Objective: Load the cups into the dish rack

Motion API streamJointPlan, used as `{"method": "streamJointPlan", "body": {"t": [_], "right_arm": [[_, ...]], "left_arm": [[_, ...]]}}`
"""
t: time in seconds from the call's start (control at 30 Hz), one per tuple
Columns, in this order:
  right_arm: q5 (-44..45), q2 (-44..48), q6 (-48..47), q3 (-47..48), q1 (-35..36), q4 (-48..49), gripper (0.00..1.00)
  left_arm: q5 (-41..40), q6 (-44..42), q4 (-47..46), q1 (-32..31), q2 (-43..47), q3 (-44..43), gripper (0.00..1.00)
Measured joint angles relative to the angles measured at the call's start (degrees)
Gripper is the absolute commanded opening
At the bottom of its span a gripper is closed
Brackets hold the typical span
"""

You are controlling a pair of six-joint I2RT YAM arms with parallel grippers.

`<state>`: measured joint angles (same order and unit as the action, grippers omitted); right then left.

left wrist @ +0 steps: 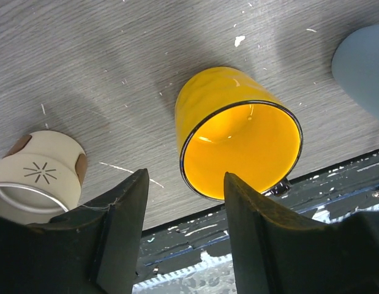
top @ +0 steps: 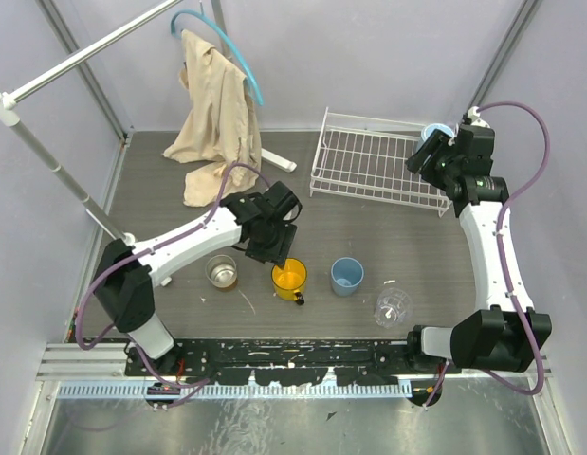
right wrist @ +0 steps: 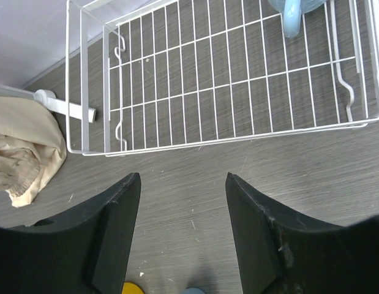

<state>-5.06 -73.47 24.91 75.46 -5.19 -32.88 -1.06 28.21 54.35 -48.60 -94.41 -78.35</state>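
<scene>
The yellow-orange mug point(top: 289, 278) stands at the table's front, filling the left wrist view point(left wrist: 238, 135). My left gripper point(top: 272, 248) hovers open just behind and above it, its fingertips point(left wrist: 184, 184) empty. The metal cup point(top: 221, 272) stands left of the mug and also shows in the left wrist view point(left wrist: 39, 174). The light blue tumbler point(top: 347, 276) and the clear glass cup point(top: 393, 307) stand to the right. The white wire dish rack point(top: 369, 161) holds the light blue handled mug point(right wrist: 296, 12) in its far right corner. My right gripper point(right wrist: 183, 180) is open and empty above the rack's near right edge.
A beige cloth point(top: 212, 114) hangs from a blue hanger at the back and drapes onto the table. A white pole clothes stand point(top: 46, 152) crosses the left side, and its foot point(right wrist: 67, 107) lies beside the rack's left end.
</scene>
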Motion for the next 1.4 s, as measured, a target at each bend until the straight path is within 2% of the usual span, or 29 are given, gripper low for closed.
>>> {"method": "streamJointPlan", "body": {"t": [0.17,0.43,0.73,0.83,1.0,1.1,1.4], "right_arm": [[-1.4,0.1,0.9,-0.1,0.1,-0.2,0.63],[-2.6,0.2,1.5,-0.2,0.4,-0.2,0.63],[-3.3,0.2,1.9,-0.2,1.1,-0.2,0.63],[-3.4,0.2,1.9,-0.2,1.5,-0.2,0.63],[-3.5,0.2,1.9,-0.1,2.0,-0.2,0.63],[-3.5,0.2,1.9,0.0,2.2,-0.2,0.63],[-4.6,0.0,1.9,0.3,2.5,-0.2,0.63]], "left_arm": [[0.0,-0.1,-0.2,0.0,-1.4,0.0,0.58],[0.1,-0.2,-1.7,0.0,-5.4,0.0,0.47],[0.1,-0.6,-3.8,0.0,-8.1,0.0,0.41],[0.3,-0.5,-4.6,0.0,-8.4,0.2,0.35],[0.5,-0.7,-5.3,-0.1,-8.4,0.7,0.19],[0.4,-0.5,-5.5,-0.1,-8.6,0.9,0.01],[0.8,-1.1,-6.6,0.0,-8.4,1.2,0.00]]}}
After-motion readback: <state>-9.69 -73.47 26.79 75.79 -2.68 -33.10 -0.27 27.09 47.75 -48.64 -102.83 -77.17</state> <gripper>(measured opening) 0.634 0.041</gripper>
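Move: The yellow cup stands close under the left hand, its middle some 3 cm to the right, 2 cm back and roughly 8 cm below. The cream cup is about 13 cm to the hand's left and 1 cm back, the blue cup about 17 cm to its right and 2 cm back, both about as low. From the right hand, the yellow cup lies some 34 cm left, 19 cm back and 24 cm down. The yellow cup's rim, on its far left side, is what the left hand sinks onto: about 5 cm down, easing 1 to 2 cm right and about 1 cm forward. The half-open fingers narrow on the way, then shut in the last part, pinching the wall with one finger inside and one outside. The empty right hand drifts some 3 cm left near the rack, fingers unchanged. ##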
